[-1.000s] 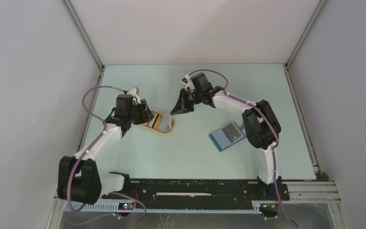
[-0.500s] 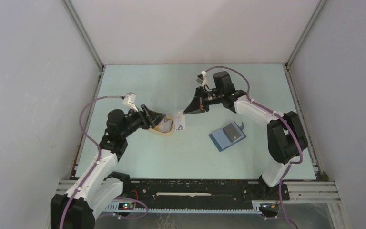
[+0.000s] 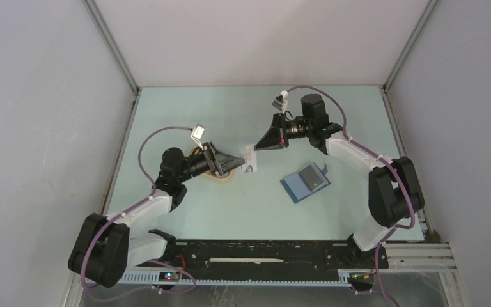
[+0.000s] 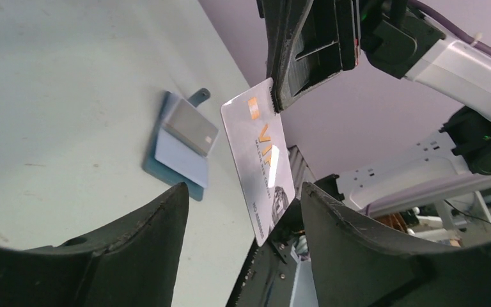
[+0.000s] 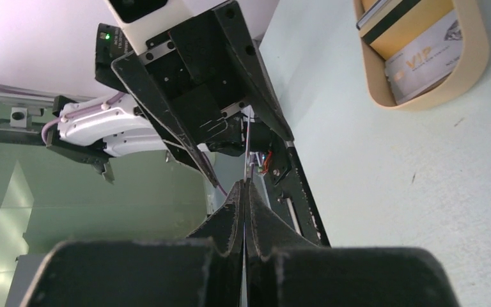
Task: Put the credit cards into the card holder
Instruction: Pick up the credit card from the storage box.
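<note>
My right gripper (image 3: 258, 146) is shut on the top edge of a silvery credit card (image 3: 249, 164) and holds it hanging in the air. In the left wrist view the card (image 4: 263, 155) hangs with its lower end between my left gripper's open fingers (image 4: 358, 243), not touched by them. My left gripper (image 3: 237, 163) points right at the card. The teal card holder (image 3: 294, 188) lies flat on the table at the right with a grey card (image 3: 311, 176) on top of it. The right wrist view shows the shut fingers (image 5: 233, 211) with the card edge-on between them.
A tan oval tray (image 5: 432, 93) with more cards (image 5: 422, 61) sits on the table behind my left gripper; in the top view the tray (image 3: 222, 179) is mostly covered by that arm. The grey side walls (image 3: 51, 128) close in the table.
My right gripper has lifted the card from the tray and carried it right. My left arm has swung from the tray to face the card, and its jaws have widened.
</note>
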Controlling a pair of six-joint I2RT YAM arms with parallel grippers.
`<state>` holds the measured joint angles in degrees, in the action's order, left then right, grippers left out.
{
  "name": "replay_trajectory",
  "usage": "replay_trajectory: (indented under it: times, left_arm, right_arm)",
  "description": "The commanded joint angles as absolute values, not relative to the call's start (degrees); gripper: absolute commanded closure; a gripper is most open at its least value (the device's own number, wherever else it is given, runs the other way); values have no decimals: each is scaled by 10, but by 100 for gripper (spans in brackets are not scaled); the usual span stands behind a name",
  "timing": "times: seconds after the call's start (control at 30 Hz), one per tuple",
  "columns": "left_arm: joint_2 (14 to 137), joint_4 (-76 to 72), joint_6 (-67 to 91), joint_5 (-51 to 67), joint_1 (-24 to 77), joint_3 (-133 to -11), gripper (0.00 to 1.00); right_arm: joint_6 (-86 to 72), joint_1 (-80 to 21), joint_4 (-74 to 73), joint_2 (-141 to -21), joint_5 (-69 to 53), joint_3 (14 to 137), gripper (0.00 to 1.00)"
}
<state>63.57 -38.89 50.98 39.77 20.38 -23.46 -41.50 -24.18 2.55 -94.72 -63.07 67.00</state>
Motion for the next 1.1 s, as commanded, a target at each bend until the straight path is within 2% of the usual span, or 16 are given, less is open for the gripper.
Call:
replay_trajectory:
  times: [0.0, 0.33, 0.5, 0.57, 0.63, 0.7, 0.8, 0.87, 1.07]
  left_arm:
    - [670, -514, 564, 439, 209, -236, 32]
    - [731, -588, 617, 484, 195, -261, 53]
    - [739, -603, 631, 504, 194, -271, 78]
    - [742, -617, 638, 510, 197, -269, 99]
    - [743, -628, 644, 508, 200, -264, 100]
    - [742, -639, 647, 499, 202, -254, 100]
    - [735, -661, 652, 475, 210, -230, 100]
    - [730, -683, 657, 444, 225, -209, 100]
    - [748, -810, 688, 309, 308, -174, 100]
  right_arm:
    - [-428, -249, 63, -921, -660, 666, 100]
    - [-416, -254, 61, -916, -674, 663, 100]
    - [-401, -255, 63, -917, -684, 660, 100]
    - [-387, -254, 65, -913, -690, 659, 100]
    - [-368, -252, 62, -907, -699, 660, 100]
    - [-335, -247, 52, -898, -712, 659, 87]
    - [-230, -229, 9, -868, -737, 660, 58]
    - [-128, -207, -61, -834, -743, 659, 43]
    - [183, -183, -289, -718, -690, 650, 12]
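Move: The VIP card hangs flat between the two hands, its middle about 3 cm to the right of the left hand and 1 cm ahead, near its height. The right hand grips its far right corner, so the card's middle lies some 3 cm back and 3 cm left of that hand. Some 17 cm below the left hand, the storage box sits about 5 cm ahead and 11 cm left; the card holder lies 25 cm right and 2 cm back, 20 cm down. The VIP card, still pinched by the right hand, is taken at its left edge by the left hand, which edges about 1.5 cm to the right and shuts its open fingers on it. Only then does the right hand open wide and let go, pulling away to the right, up and a little back by about 5 cm each of the first two, rolling some 30 degrees, while the left keeps its pinch and eases back and right. ##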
